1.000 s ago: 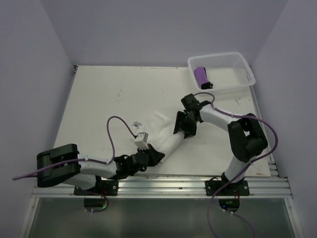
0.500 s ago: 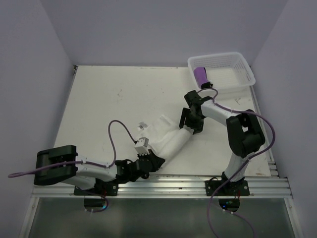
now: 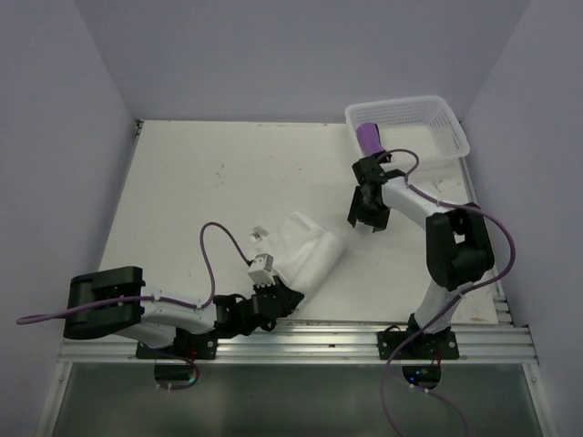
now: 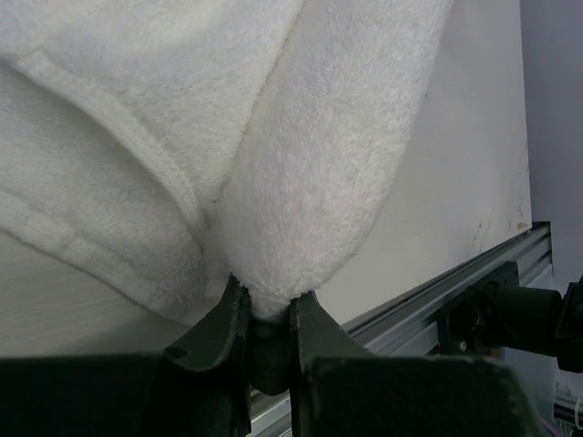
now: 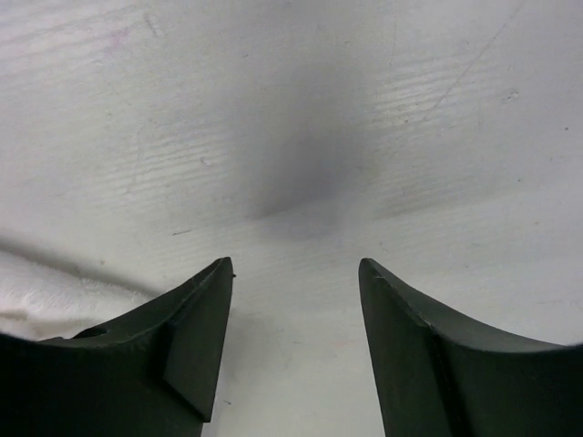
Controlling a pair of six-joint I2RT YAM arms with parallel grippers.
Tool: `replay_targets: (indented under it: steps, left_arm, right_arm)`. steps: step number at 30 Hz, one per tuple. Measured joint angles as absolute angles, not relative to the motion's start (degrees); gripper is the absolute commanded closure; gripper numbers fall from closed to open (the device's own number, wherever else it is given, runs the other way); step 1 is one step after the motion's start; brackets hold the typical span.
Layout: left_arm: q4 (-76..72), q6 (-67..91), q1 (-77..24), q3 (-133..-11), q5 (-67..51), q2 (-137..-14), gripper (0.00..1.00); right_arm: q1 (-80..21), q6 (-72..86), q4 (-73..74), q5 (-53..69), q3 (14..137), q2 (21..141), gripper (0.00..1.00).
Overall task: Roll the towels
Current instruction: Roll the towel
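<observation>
The white towel [image 3: 308, 253] lies loosely rolled on the table near the front, and it fills the left wrist view [image 4: 319, 155]. My left gripper [image 3: 281, 291] sits at the towel's near end, its jaws shut on a fold of the white pile [image 4: 270, 308]. My right gripper [image 3: 365, 218] hangs open over bare table to the right of the towel and holds nothing [image 5: 296, 266]. An edge of the white towel [image 5: 46, 293] shows at the lower left of the right wrist view. The purple towel [image 3: 369, 138] lies rolled in the basket [image 3: 428, 114].
The white perforated basket stands at the back right corner. A small white tag [image 3: 258, 233] lies just left of the towel, and a small dark mark [image 3: 437, 185] lies below the basket. The aluminium rail [image 3: 301, 341] runs along the front edge.
My right gripper has come off the white towel and moved up and to the right, toward the basket. The towel has bunched back toward my left gripper, which has stayed shut on it.
</observation>
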State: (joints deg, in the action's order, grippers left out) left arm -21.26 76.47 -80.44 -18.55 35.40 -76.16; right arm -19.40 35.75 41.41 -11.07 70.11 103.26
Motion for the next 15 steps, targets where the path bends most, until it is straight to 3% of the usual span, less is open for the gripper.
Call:
replay_targets:
  steps: [4,10,15]
  left_arm:
    - [-21.2,77.0,-80.4,-18.5,35.4,-76.2,1.0]
    - [-21.2,77.4,-80.4,-18.5,35.4,-76.2,1.0]
    - [-21.2,77.4,-80.4,-18.5,35.4,-76.2,1.0]
  right_arm:
    - [-19.5,34.8,41.5,-10.9,70.1,96.0,0.57]
    - [-20.0,32.3,34.1,-2.6,69.9,84.4,0.69]
    - [-26.6,27.3,29.5,3.0,70.8,85.7,0.83]
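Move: The white towel's middle lies about 15 cm left of the right hand and 9 cm back, roughly 2 cm below it. The purple roll is some 26 cm straight ahead of this hand; the basket's middle is about as far ahead and 10 cm to the right. From the left hand, already pinching the towel's near end, the towel's middle is about 12 cm ahead and 2 cm right, 2 cm lower. Right hand rises about 14 cm, then swings some 10 cm left, fingers closing empty; left keeps pinching the towel. ##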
